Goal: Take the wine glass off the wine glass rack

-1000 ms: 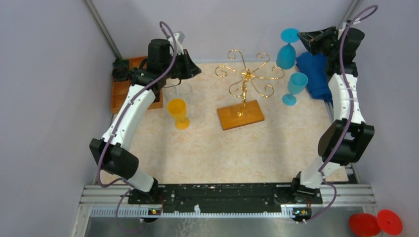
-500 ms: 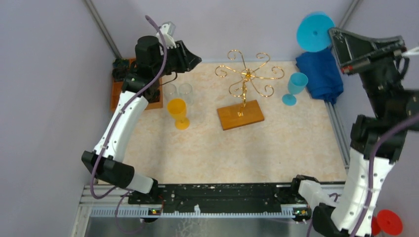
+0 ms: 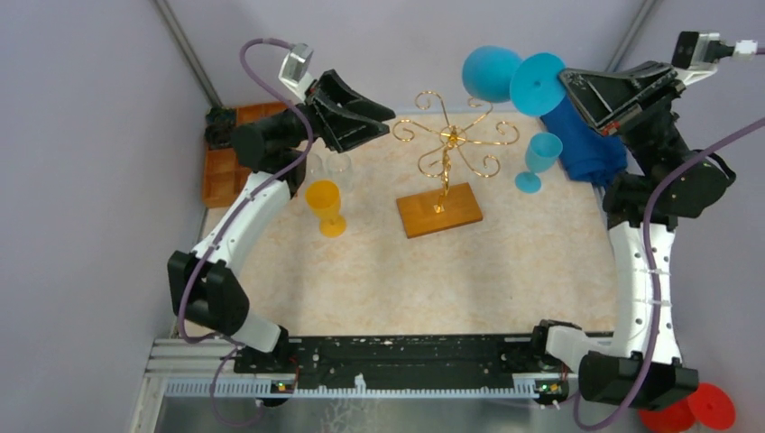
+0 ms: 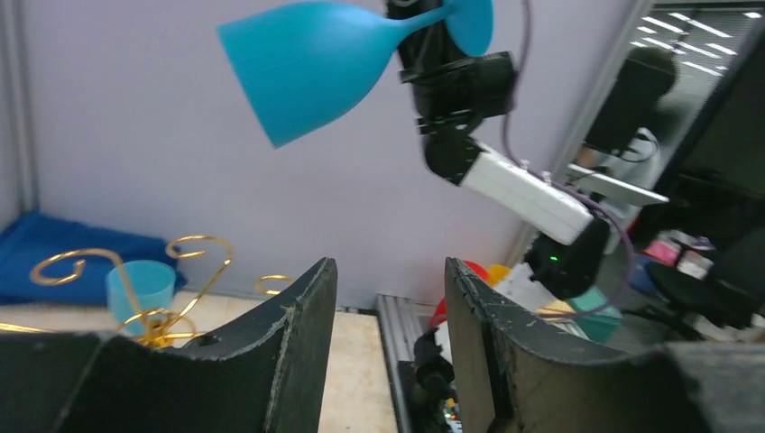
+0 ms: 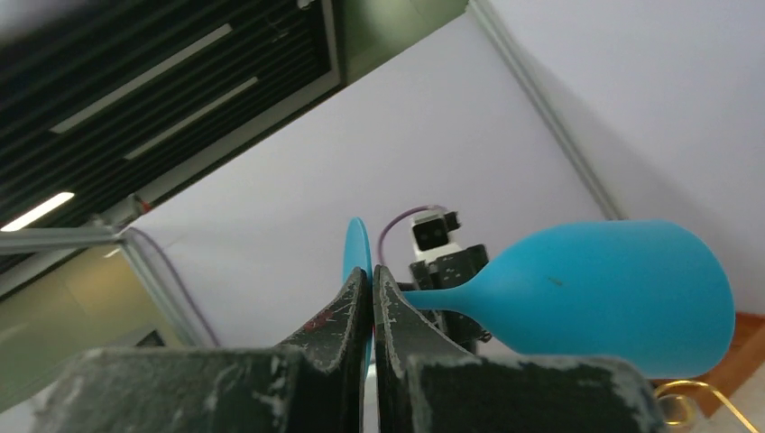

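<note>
The gold wire wine glass rack (image 3: 448, 144) stands on its orange-brown wooden base (image 3: 439, 209) at the table's middle back; nothing hangs from its arms. My right gripper (image 3: 566, 83) is shut on the flat foot (image 3: 536, 83) of a blue wine glass (image 3: 492, 74) and holds it high in the air, lying sideways, above the rack's right side. The glass also shows in the right wrist view (image 5: 613, 284) and the left wrist view (image 4: 311, 63). My left gripper (image 3: 386, 115) is open and empty, raised left of the rack; its jaws stand wide apart in the left wrist view (image 4: 390, 298).
A second blue glass (image 3: 538, 160) stands upright right of the rack, by a blue cloth (image 3: 586, 144). An orange glass (image 3: 325, 206) and two clear glasses (image 3: 327, 166) stand at the left. An orange compartmented tray (image 3: 216, 171) sits at the far left.
My right gripper has swung the blue glass from upside down to sideways and carried it left, over the rack. My left gripper has risen and moved right, toward the rack.
</note>
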You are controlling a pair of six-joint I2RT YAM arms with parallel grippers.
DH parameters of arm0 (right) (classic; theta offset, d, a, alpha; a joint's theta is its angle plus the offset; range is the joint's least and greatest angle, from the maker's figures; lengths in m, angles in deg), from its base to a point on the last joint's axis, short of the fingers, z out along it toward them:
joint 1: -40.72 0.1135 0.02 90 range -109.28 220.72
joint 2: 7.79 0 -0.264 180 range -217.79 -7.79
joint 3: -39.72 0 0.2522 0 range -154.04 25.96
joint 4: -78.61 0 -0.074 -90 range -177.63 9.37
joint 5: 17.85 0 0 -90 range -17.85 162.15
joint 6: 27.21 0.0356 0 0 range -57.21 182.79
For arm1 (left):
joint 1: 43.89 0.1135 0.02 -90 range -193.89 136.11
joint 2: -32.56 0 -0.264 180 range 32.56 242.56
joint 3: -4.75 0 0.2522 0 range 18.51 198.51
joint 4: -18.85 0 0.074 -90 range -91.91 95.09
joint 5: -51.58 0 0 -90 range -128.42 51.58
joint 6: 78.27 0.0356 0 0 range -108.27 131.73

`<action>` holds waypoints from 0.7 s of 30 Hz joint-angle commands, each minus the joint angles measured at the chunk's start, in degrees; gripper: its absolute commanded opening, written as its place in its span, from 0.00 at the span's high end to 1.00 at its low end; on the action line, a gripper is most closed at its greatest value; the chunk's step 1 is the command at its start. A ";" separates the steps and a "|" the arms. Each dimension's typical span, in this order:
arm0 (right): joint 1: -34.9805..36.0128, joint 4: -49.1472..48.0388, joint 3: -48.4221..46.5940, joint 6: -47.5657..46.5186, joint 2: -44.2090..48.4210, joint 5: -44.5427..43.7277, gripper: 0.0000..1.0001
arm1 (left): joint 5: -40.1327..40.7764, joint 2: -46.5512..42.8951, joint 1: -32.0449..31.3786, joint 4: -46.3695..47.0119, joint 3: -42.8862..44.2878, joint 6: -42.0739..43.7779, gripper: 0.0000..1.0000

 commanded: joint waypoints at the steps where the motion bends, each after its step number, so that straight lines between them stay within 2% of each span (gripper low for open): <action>1: 5.62 -15.49 -1.99 9.24 -1.64 0.27 1.00 | -6.57 7.65 -0.30 44.40 5.00 -31.81 0.45; 9: 18.04 -11.39 -2.42 3.23 -4.92 -0.19 1.00 | -4.98 10.43 -0.44 44.66 7.87 -33.37 0.44; 16: 25.27 -6.22 -1.40 -3.26 -6.66 -1.36 1.00 | -4.81 10.80 -0.44 43.78 8.72 -33.83 0.44; 21: 28.99 -6.61 -0.17 -4.52 -8.43 -2.60 1.00 | -5.38 9.73 -0.44 43.04 7.82 -32.96 0.44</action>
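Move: The left gripper's open fingers await the held blue wine glass, about 17 cm to their right, 2 cm ahead and 8 cm up. The rack's hub is 11 cm right of them, 5 cm ahead, 17 cm below; the yellow glass 13 cm left, 3 cm ahead, 48 cm below. From the right hand, the left gripper lies roughly 23 cm left, 2 cm ahead, 11 cm down. Right hand, still pinching the blue glass, carries it 9 cm left, turning 25 degrees counter-clockwise, towards the left gripper. ##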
